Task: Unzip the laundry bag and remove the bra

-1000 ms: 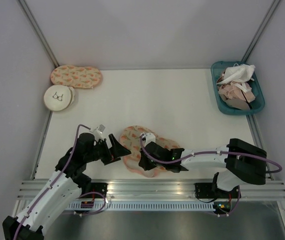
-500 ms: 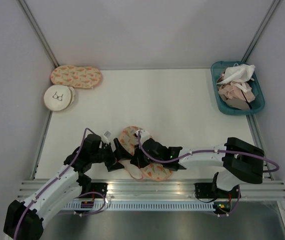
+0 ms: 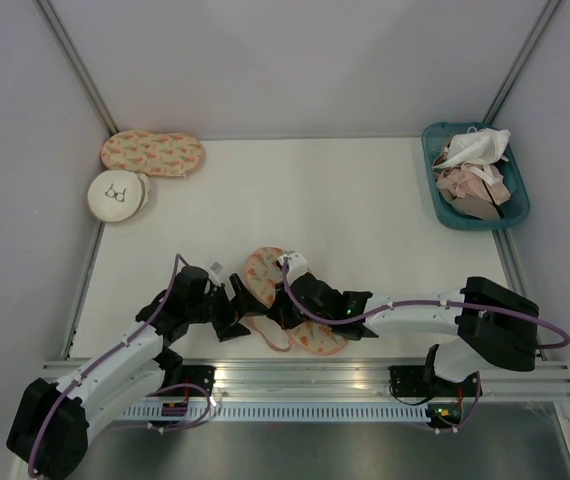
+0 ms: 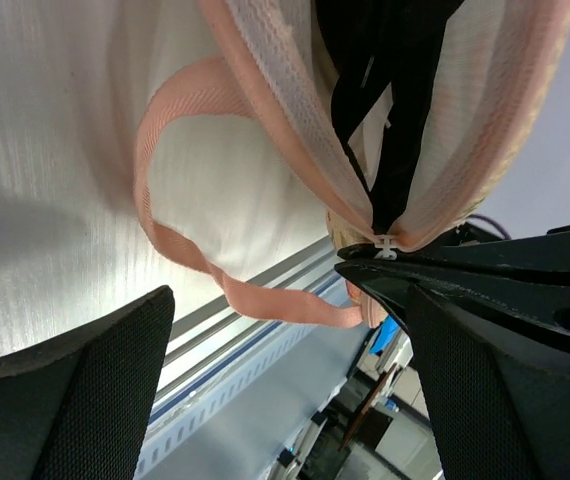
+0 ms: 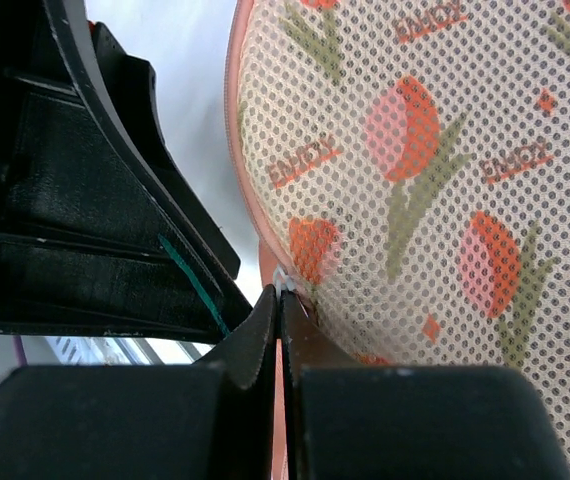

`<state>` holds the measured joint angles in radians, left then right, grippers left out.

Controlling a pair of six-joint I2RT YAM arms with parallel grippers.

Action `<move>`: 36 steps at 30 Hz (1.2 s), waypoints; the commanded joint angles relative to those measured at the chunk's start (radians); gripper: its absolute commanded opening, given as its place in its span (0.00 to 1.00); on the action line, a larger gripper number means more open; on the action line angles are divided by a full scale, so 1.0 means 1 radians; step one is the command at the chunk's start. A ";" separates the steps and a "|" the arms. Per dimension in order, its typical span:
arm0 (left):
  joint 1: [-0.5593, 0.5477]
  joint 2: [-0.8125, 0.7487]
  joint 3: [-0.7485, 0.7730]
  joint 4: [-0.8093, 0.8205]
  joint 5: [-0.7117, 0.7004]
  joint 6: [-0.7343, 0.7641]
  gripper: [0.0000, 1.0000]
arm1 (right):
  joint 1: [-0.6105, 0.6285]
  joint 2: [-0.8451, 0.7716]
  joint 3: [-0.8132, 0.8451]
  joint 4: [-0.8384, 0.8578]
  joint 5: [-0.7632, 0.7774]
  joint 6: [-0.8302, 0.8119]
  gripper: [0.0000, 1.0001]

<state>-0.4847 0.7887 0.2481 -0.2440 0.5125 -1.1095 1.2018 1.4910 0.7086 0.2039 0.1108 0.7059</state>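
The laundry bag stands tipped on its edge near the table's front, its printed mesh filling the right wrist view. My right gripper is shut on the small white zipper pull at the bag's seam. In the left wrist view the bag's two halves gape apart, and the black bra shows between them. The pink loop strap hangs down onto the table. Just left of the gap, my left gripper stands wide open with nothing between its fingers. In the top view, left gripper and right gripper nearly meet at the bag.
At the back left lie a like-printed case and a round white pouch. A teal basket of pale garments stands at the back right. The metal rail runs along the near edge just in front of the bag.
The bag has been lifted from lying flat onto its edge and pulled slightly left by the right gripper. The left gripper has moved right, up to the bag's opening.
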 commanded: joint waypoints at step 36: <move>-0.058 0.169 -0.027 0.430 -0.373 -0.239 0.24 | 0.025 -0.054 0.034 -0.152 0.027 0.027 0.00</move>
<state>-0.5468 0.9668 0.2142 0.1371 0.2146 -1.3563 1.2263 1.4647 0.6975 0.1417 0.0963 0.7116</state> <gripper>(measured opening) 0.260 0.007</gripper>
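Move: The wide-open left gripper is after the laundry bag's unzipped rims, about 6 cm ahead, 1 cm to its right and level with it. The zip pull, held in the right fingers, lies some 4 cm to the left gripper's right and level ahead. The bra's black straps show inside the bag about 5 cm ahead and 6 cm right, slightly lower. From the right hand the rims are about 6 cm ahead and 4 cm left. Lift the left gripper forward about 5 cm and up 3 cm, over towards the open zip edges, turning it some 15 degrees counter-clockwise, then sink it back the same 3 cm and close it on both rims, still easing a little forward. Keep the right fingers shut on the zip pull: draw it back about 2 cm, hold, then ease slightly right and down. ##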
